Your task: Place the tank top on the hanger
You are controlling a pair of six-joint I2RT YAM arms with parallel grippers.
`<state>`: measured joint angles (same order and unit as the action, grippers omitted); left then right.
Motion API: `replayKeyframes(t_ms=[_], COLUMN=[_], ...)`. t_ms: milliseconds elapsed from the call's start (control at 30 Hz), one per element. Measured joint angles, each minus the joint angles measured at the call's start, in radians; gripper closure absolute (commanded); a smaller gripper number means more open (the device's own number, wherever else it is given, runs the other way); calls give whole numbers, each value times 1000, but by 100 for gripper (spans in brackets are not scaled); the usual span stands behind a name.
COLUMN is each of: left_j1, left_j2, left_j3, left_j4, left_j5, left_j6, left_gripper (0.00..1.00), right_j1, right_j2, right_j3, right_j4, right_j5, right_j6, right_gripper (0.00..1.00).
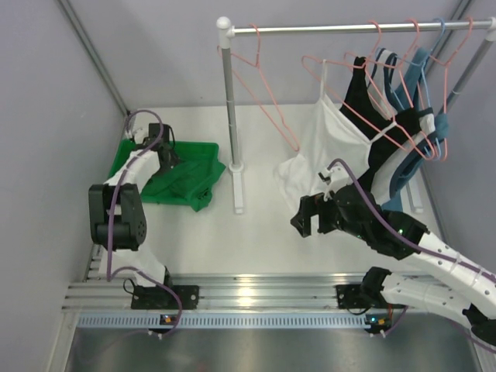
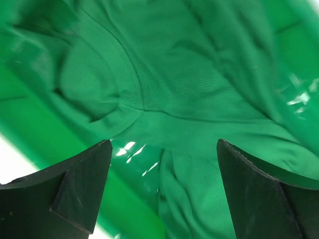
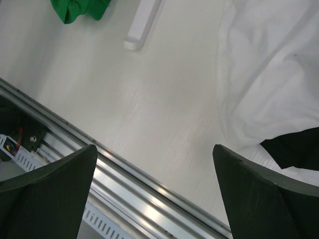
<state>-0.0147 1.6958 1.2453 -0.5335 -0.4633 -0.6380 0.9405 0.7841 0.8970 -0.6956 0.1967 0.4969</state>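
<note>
The bright green tank top (image 1: pixel 184 183) lies crumpled in a green plastic bin (image 1: pixel 124 155) at the left of the table, and one corner spills over the bin's front. My left gripper (image 1: pixel 167 157) hangs low over it, open. In the left wrist view the tank top (image 2: pixel 179 84) fills the frame. A fold of it lies below the wide-apart fingertips of my left gripper (image 2: pixel 164 154), untouched by them. An empty salmon-pink hanger (image 1: pixel 262 89) hangs on the rail's left end. My right gripper (image 1: pixel 308 218) is open over bare table, its fingers (image 3: pixel 259 199) holding nothing.
A clothes rack's rail (image 1: pixel 349 28) and post (image 1: pixel 230 101) stand mid-table, its foot (image 3: pixel 142 22) near the tank top. A white strappy top (image 1: pixel 325 147), a black top (image 1: pixel 372 116) and blue garments hang on other hangers at the right. Aluminium rail (image 3: pixel 139 184) edges the table's front.
</note>
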Motion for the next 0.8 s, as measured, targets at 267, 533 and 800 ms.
replayKeyframes(t_ms=[267,533,800], left_j1=[54,55,55], left_j2=[179,179,77], left_j3=[5,9,10], left_j4=[73,130,91], left_j5=[101,141,169], left_j6=[-25,-15,48], left_gripper=[24,96,100], right_j1=[0,0,0], right_j2=[2,5,19], right_j3=[0,0,0], right_j4=[0,4,15], right_j5=[-35,-50,-60], right_j6=[-8,-14,-17], right_gripper=[0,0,0])
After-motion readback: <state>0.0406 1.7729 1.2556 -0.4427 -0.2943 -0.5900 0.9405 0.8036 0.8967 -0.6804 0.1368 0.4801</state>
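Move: The green tank top lies crumpled in the green tray under my open left hand: its middle is about 8 cm below, some 5 cm to the right and 1 cm back. The tray's middle is about 2 cm right, 1 cm back and 9 cm down. The rack post's foot stands roughly 24 cm to the right, level fore and aft. From my right hand the tank top is some 42 cm left, 23 cm ahead and 20 cm below. I drop my left hand quickly some 6 cm into the tray onto the tank top, then ease about 2 cm forward along the cloth as my fingers close almost fully and pinch a fold of it. Keeping that pinch, I start back up and rise about 4 cm. ##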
